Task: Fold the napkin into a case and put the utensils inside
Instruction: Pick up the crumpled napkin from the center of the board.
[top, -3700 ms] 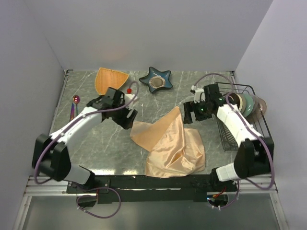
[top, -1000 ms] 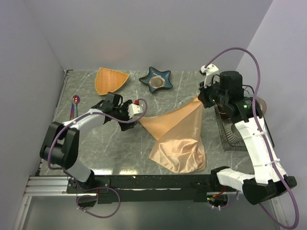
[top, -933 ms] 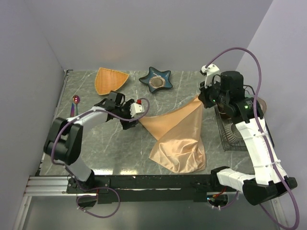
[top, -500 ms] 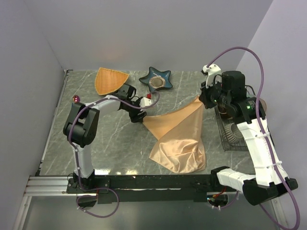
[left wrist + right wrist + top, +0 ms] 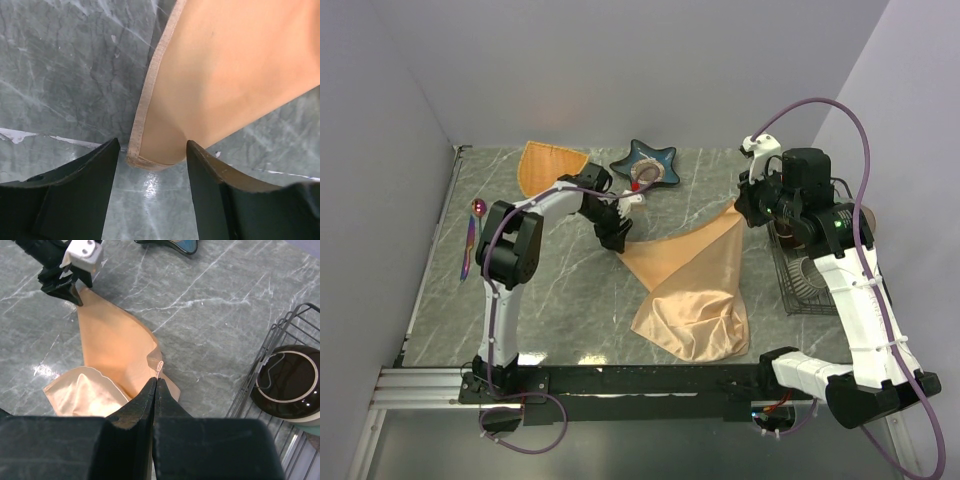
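Observation:
The peach-orange napkin [image 5: 690, 285] lies creased in the middle of the table, one corner lifted toward the right. My right gripper [image 5: 745, 207] is shut on that raised corner; the right wrist view shows the hem [image 5: 159, 369] pinched at the fingertips of the right gripper [image 5: 157, 380]. My left gripper [image 5: 616, 235] stands open at the napkin's left corner. Seen from the left wrist, that corner [image 5: 155, 157] lies on the table between the two fingers of the left gripper [image 5: 152, 147], touching neither. The iridescent utensils [image 5: 470, 238] lie at the far left edge.
An orange fan-shaped dish [image 5: 545, 165] and a blue star-shaped dish [image 5: 645, 165] sit at the back. A wire rack [image 5: 790, 290] holding bowls [image 5: 287, 380] stands at the right edge, close to my right arm.
My left gripper has moved right and toward the back to the napkin's left corner, and its jaws have narrowed. The right gripper has closed and risen, holding the raised corner.

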`<action>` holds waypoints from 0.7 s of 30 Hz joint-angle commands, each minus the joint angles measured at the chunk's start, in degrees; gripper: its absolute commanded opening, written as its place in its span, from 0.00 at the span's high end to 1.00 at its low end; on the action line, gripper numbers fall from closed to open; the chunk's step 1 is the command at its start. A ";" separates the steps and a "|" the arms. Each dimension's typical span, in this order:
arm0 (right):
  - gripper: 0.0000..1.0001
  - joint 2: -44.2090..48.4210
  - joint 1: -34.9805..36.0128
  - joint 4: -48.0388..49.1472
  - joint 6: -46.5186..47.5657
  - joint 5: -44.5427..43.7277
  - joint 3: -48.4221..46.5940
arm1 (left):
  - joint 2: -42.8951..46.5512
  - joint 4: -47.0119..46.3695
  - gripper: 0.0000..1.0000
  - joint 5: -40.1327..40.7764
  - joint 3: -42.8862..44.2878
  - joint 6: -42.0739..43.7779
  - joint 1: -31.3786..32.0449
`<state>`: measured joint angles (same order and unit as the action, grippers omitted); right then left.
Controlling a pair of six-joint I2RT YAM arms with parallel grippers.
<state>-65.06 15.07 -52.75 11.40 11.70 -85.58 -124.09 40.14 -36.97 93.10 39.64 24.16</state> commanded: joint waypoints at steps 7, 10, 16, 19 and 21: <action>1.00 0.81 -0.22 1.34 -0.59 0.08 -2.22 | -6.07 6.79 0.56 -8.81 3.84 -10.98 -1.49; 1.00 0.98 -0.39 1.42 -0.50 -0.37 -2.22 | -5.38 7.15 0.72 -10.40 3.58 -12.21 -1.75; 1.00 1.25 -0.31 1.34 -0.68 -0.63 -2.48 | -0.99 4.16 0.99 -12.77 1.03 -17.13 -3.68; 1.00 1.51 -0.30 1.34 -0.33 -1.94 -3.45 | 4.88 1.18 0.99 -11.64 -0.90 -20.82 -4.82; 1.00 1.78 -0.30 1.60 0.29 -3.96 -5.03 | 12.16 -1.19 0.99 -7.62 -2.56 -24.84 -4.91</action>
<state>-65.06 15.07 -52.88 11.42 11.16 -85.86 -126.02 42.92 -46.81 92.12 22.02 20.25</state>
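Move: The napkin's left corner lies between the left hand's open fingers, about 1 cm back and 1 cm below the hand point. From that same hand, the napkin's loose pile is some 16 cm back and 17 cm to the right, the star bowl about 22 cm ahead and 7 cm right, and the orange tray 22 cm ahead and 16 cm left. From the right hand, the corner lies roughly 26 cm left, 8 cm ahead and 31 cm lower. The napkin's left corner gets pinched between the left fingertips: after hardly moving at first, the left hand draws back about 2.5 cm close over the table while its fingers go from over half open to shut on the cloth and the wrist turns some 25 degrees. The right hand stays put, keeping its shut grip on the raised right-hand corner. ##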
